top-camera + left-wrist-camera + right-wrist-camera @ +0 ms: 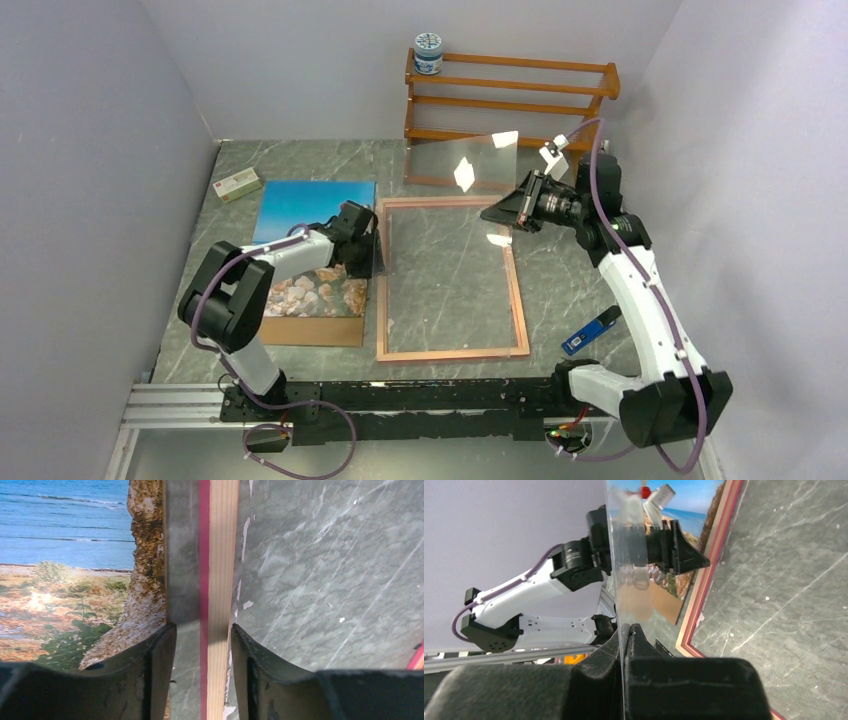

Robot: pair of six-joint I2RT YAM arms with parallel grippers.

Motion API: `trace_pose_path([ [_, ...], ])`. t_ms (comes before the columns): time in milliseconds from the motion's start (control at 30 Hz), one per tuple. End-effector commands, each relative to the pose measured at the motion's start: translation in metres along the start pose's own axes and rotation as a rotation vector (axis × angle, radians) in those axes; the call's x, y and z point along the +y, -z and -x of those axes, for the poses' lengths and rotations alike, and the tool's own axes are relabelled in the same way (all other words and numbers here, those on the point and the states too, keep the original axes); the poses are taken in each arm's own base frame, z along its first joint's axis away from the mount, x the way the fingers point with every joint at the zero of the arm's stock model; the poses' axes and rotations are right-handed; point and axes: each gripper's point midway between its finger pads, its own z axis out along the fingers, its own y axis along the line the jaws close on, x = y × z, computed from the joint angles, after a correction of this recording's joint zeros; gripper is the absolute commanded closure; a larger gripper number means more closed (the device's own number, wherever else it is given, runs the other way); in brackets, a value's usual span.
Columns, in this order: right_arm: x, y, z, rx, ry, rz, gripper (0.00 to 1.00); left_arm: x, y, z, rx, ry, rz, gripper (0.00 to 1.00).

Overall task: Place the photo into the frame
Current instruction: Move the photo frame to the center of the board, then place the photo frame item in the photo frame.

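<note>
The frame lies flat mid-table, pale wood back up, with no pane in it. Its left rail shows pink on the edge in the left wrist view. My left gripper straddles that rail, its jaws open with a gap on the left side. The photo of sea and rocks lies face up just left of the frame. My right gripper is shut on the clear pane and holds it lifted and tilted over the frame's far end. The pane runs edge-on between the shut jaws.
A brown fibreboard panel lies under the photo. An orange-brown wooden rack stands at the back with a blue-lidded jar on it. A small box lies far left. A blue tool lies right of the frame.
</note>
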Motion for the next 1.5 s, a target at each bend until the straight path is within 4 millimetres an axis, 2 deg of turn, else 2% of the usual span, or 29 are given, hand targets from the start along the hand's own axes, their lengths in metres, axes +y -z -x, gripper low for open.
trace_pose_path([
  [0,-0.010,-0.014,0.001,0.034,-0.016,0.020,1.00,-0.007,0.027,0.007,0.000,-0.009,-0.094,0.46],
  [100,-0.026,-0.023,-0.003,0.050,-0.046,0.000,1.00,-0.012,0.046,0.012,-0.023,-0.001,-0.126,0.43],
  [200,-0.033,-0.027,-0.006,0.058,-0.045,0.018,1.00,-0.007,0.059,0.013,-0.047,0.016,-0.123,0.43],
  [367,-0.038,-0.036,-0.006,0.081,-0.061,0.052,1.00,0.024,0.075,0.018,-0.107,0.081,-0.013,0.47],
  [500,-0.032,-0.042,-0.004,0.093,-0.105,0.101,1.00,0.049,0.091,0.025,-0.187,0.142,0.101,0.45],
  [633,-0.030,-0.049,0.000,0.109,-0.149,0.122,1.00,0.064,0.104,0.030,-0.257,0.187,0.151,0.43],
  [867,-0.073,-0.075,0.000,0.151,-0.218,0.035,1.00,0.069,0.107,0.033,-0.293,0.210,0.152,0.37],
  [1133,-0.144,-0.100,0.010,0.193,-0.123,-0.167,1.00,0.058,0.087,0.026,-0.239,0.207,0.083,0.32],
  [1267,-0.164,-0.107,0.005,0.245,-0.125,-0.188,1.00,0.052,0.077,0.025,-0.215,0.194,0.051,0.29],
  [1333,-0.167,-0.108,0.002,0.242,-0.126,-0.182,0.91,0.048,0.072,0.025,-0.201,0.186,0.032,0.29],
  [1367,-0.169,-0.108,-0.001,0.243,-0.131,-0.182,0.82,0.046,0.069,0.025,-0.192,0.184,0.022,0.29],
  [1467,-0.167,-0.105,-0.008,0.226,-0.138,-0.156,0.47,0.041,0.061,0.023,-0.167,0.185,-0.005,0.29],
])
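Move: Some 30 cm below the right hand, which still grips the clear sheet by an edge, the photo frame's middle lies about 5 cm ahead and 7 cm to its left. From there the photo is about 11 cm ahead and 40 cm left, and the shelf about 34 cm ahead and 6 cm right. The left hand has the frame's left bar between its already parted fingers; the frame's middle is about 17 cm to its right, nearly level fore and aft. Lowering the clear sheet towards the frame, the right hand sinks some 18 cm and reaches about 10 cm forward, tipping about 20 degrees further down and starting to open only at the end. The left hand lifts about 8 cm off the left bar, swings left with a slight counter-clockwise turn, fingers widening, then sinks about 3.5 cm over the photo's right side. ##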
